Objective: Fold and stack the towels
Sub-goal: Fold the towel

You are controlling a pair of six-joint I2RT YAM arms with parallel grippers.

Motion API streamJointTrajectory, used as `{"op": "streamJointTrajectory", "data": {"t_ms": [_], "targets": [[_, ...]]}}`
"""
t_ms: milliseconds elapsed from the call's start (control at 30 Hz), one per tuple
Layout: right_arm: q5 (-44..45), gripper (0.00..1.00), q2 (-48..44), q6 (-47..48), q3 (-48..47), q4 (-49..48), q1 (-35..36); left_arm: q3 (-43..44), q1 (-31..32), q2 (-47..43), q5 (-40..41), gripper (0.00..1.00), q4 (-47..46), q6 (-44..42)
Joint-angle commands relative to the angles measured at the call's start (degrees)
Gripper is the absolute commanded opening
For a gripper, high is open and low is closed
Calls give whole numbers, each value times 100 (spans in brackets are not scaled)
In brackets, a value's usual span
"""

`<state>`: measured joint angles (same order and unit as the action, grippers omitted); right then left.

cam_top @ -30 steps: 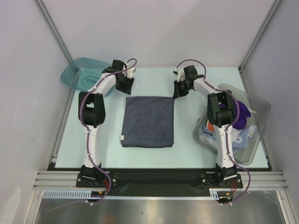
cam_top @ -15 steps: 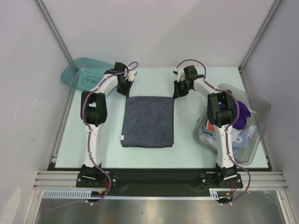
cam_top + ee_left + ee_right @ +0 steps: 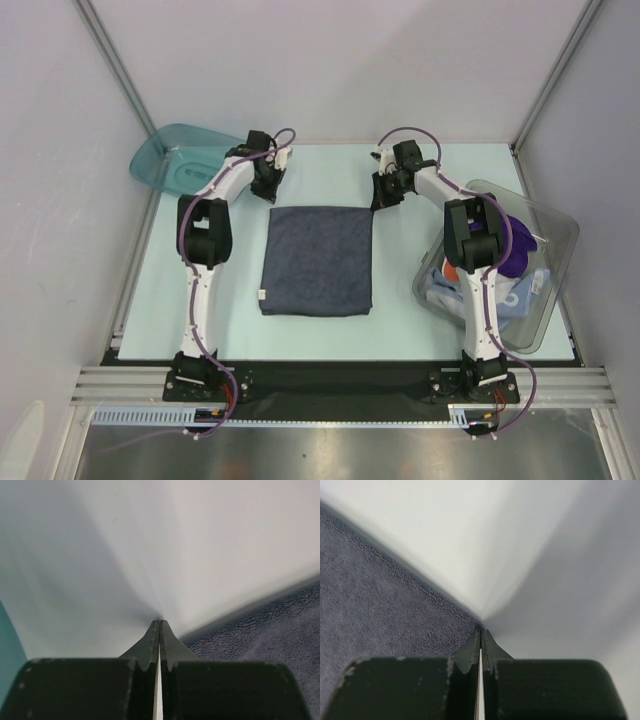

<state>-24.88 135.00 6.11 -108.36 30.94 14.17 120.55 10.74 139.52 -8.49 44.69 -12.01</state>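
Note:
A dark grey-blue towel (image 3: 318,260) lies flat on the middle of the table. My left gripper (image 3: 267,190) is shut just off its far left corner. In the left wrist view the tips (image 3: 159,621) press on the table, with the towel (image 3: 270,640) close on their right. My right gripper (image 3: 380,200) is shut at the far right corner. Its tips (image 3: 480,628) meet the edge of the towel (image 3: 380,605). No cloth shows between either pair of jaws, and I cannot tell whether an edge is pinched. More towels, purple (image 3: 515,255) and light blue (image 3: 520,300), lie in the bin.
A clear plastic bin (image 3: 560,225) sits tilted at the right edge, beside the right arm. At the far left corner stands a teal tray (image 3: 170,160), whose edge (image 3: 7,650) shows in the left wrist view. Grey walls enclose the table on three sides.
My left gripper has closed from open and shifted slightly toward the towel's far left corner. The right gripper and the towel have not moved.

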Motion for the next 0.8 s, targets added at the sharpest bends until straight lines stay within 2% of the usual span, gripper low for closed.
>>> {"op": "streamJointTrajectory", "data": {"t_ms": [0,67,100,133,233,367,767], "targets": [[318,0,53,180,-186,-141,-29,223,7,14,286,0,-83,67],[318,0,62,198,-195,-123,-20,162,7,-109,348,4,-74,59],[326,0,62,198,-186,-114,-20,136,7,-258,357,10,-65,32],[318,0,62,189,-186,-114,-11,118,-2,-320,383,26,-65,49],[274,0,62,189,-177,-106,-11,188,-37,-478,305,39,-4,102],[273,0,53,189,-168,-88,-11,188,-46,-531,-81,41,110,129],[221,0,18,189,-186,-18,-11,-339,-37,-558,-232,41,67,164]]}}
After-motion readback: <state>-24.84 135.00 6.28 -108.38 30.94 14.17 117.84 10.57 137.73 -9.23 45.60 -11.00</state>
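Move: The towel's far left corner is right at the left hand's shut fingertips, about 1 cm back and 1 cm below the hand point. The towel's middle lies some 17 cm back and 11 cm to the right, nearly level with the fingertips, and the teal bin's middle about 12 cm ahead and 18 cm left. From the right hand, whose fingers pinch the far right corner, that far left corner is roughly 24 cm left and 1 cm ahead. The left hand opens its shut fingers to a bit under half, letting go of the towel's far left corner as it eases about half a centimetre left and lifts as little. It then draws back some 1.5 cm and sinks again, bringing the parted fingertips to either side of the corner, while the right hand stays still and keeps its shut pinch on the far right corner. ##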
